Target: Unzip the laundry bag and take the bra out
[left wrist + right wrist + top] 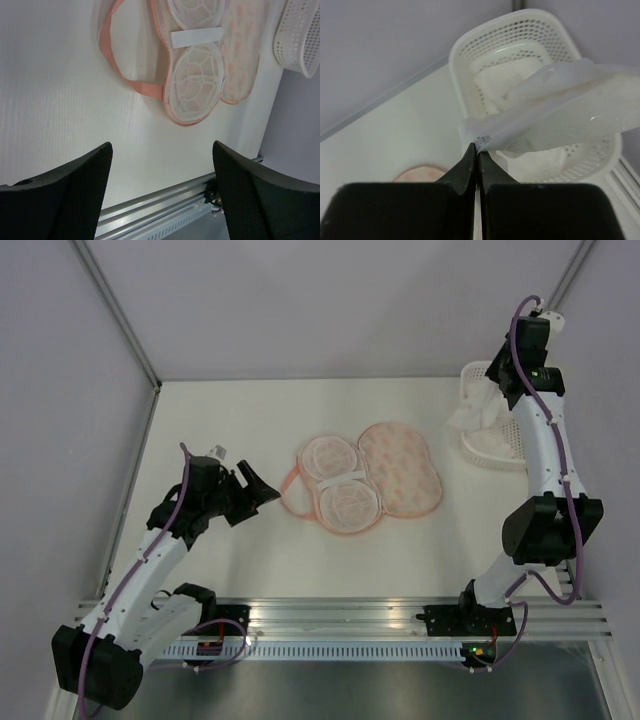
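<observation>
The laundry bag (370, 480) lies opened flat in the middle of the table, its mesh-lined half (195, 85) beside the orange-print half, pink loop strap at its left. My left gripper (255, 485) hovers left of it, open and empty (160, 147). The white bra (560, 115) hangs from my right gripper (476, 147), which is shut on the printed label at its edge. The bra (468, 418) dangles over the white basket at the far right, with my right gripper (495, 390) above it. A pink edge of the laundry bag (417, 175) shows low in the right wrist view.
A white lattice plastic basket (495, 452) stands at the back right near the wall, with white fabric inside (490, 37). The aluminium rail (340, 615) runs along the near edge. Grey walls close off the back and sides.
</observation>
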Controlling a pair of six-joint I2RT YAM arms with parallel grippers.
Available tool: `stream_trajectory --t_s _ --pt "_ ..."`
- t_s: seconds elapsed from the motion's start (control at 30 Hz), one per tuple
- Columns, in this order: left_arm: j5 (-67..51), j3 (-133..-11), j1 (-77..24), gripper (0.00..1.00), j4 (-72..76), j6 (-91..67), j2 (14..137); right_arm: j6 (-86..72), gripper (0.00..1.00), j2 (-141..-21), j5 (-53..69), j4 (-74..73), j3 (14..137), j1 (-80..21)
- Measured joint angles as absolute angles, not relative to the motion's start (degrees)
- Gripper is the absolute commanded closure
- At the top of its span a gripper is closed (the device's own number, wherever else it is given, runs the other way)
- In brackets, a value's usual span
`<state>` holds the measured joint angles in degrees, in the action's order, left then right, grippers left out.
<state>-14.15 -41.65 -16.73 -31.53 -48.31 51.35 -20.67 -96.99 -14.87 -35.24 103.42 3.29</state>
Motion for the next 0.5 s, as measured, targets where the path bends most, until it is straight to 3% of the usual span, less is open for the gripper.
stream_trajectory --t_s 0.27,0.5 --pt "-15.46 -41.74 -16.03 0.15 -31.16 -47.24 52.71 -20.53 0.99 -103.48 -29.71 -36.62 105.93 5.34" --pt "-16.45 -41.74 -14.24 0.15 -31.18 -46.37 52.16 -20.53 1.0 -116.01 -30.28 -37.95 112.27 7.99"
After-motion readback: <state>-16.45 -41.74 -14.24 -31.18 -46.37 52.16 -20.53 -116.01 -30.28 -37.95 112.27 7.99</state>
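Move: The right hand, already pinching the white bra, has the white basket's middle roughly 8 cm to its right, 4 cm ahead and 25 cm below. A white cloth lies inside the basket, around 4 cm right and 3 cm ahead of the hand, 27 cm down; the opened laundry bag is some 28 cm left, 12 cm back and 30 cm lower. For the left hand, the basket is about 57 cm right, 28 cm ahead and 10 cm below. Keeping the bra pinched in its shut fingers, the right hand first finishes its swing to the right, nearly level, then sinks steeply towards the basket while still drifting right and finally a little forward: about 10 cm down and 9 cm right in all. The wrist tips down some 15 degrees and turns clockwise by about as much. ##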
